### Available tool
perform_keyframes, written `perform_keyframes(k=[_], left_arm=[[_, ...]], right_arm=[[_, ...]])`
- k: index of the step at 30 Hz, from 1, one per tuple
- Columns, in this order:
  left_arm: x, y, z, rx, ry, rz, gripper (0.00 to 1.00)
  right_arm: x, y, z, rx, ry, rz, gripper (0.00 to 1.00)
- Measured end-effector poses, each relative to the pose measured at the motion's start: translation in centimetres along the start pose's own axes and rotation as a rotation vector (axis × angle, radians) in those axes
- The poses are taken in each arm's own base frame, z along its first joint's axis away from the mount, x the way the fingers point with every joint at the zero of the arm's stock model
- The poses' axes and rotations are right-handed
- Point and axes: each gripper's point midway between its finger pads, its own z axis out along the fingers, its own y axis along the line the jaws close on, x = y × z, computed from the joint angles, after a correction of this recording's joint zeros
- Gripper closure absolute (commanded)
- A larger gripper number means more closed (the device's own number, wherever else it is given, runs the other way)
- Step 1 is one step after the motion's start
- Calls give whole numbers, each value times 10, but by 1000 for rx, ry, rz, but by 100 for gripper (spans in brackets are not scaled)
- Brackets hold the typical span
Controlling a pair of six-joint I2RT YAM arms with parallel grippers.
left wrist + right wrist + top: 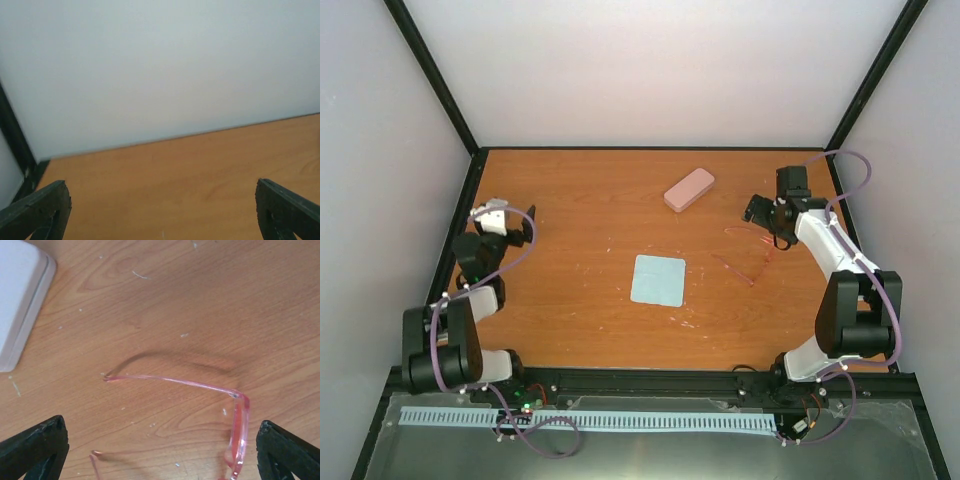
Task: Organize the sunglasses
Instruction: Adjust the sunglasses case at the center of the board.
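Note:
The sunglasses (745, 256) lie on the right side of the orange table, a thin translucent pink frame that is faint from above. In the right wrist view the sunglasses (240, 425) lie with arms unfolded, one slender arm running left and the front at the lower right. My right gripper (767, 224) hovers just over them, open, its dark fingertips (37, 445) standing wide on either side with nothing between; the right gripper (160, 455) touches nothing. My left gripper (515, 228) stands open near the table's left edge, and the left gripper (160, 212) faces bare table and the back wall.
A pink oblong case (689, 189) lies at the back centre, its pale corner (20, 300) showing at the upper left of the right wrist view. A light blue square cloth (657, 280) lies mid-table. White walls and black frame posts enclose the table (580, 230).

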Motion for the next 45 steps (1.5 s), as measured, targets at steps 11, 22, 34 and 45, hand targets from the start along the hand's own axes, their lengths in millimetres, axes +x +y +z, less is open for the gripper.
perform_keyframes(k=[11,22,34,45], left_arm=[[-134,-4,61,231,-56,117,0],[-88,-1,78,263,172,70,1],[-50,-50,87,369,324,87,2],[-37,-47,100,353,372,76,2]], right_arm=[[-70,71,27,-178,-65,-77,39],[-79,104,143,-183,29,-157,75],[-105,133,194,-285,-60,-84,87],[-142,168,223,-402,-135,-50,88]])
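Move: The sunglasses case lies roughly 21 cm ahead of the right hand, 23 cm to its left and 11 cm lower; from the left hand it is about 22 cm ahead, 42 cm to the right and 16 cm lower. Counted from the right hand, the sunglasses lie about 12 cm below, some 2 cm ahead and 4 cm left, while the blue cloth is about 7 cm back and 30 cm left, 13 cm below. Swing the right gripper forward and left off the sunglasses, some 29 cm out and 10 cm left: lift slightly first, then sink low past the case's right-hand end to its far side, tipping the fingers up about 15 degrees and bringing them nearly shut, empty. Arc the left gripper up, then down, forward and right towards the case, fingers open, tilting about 20 degrees down. ##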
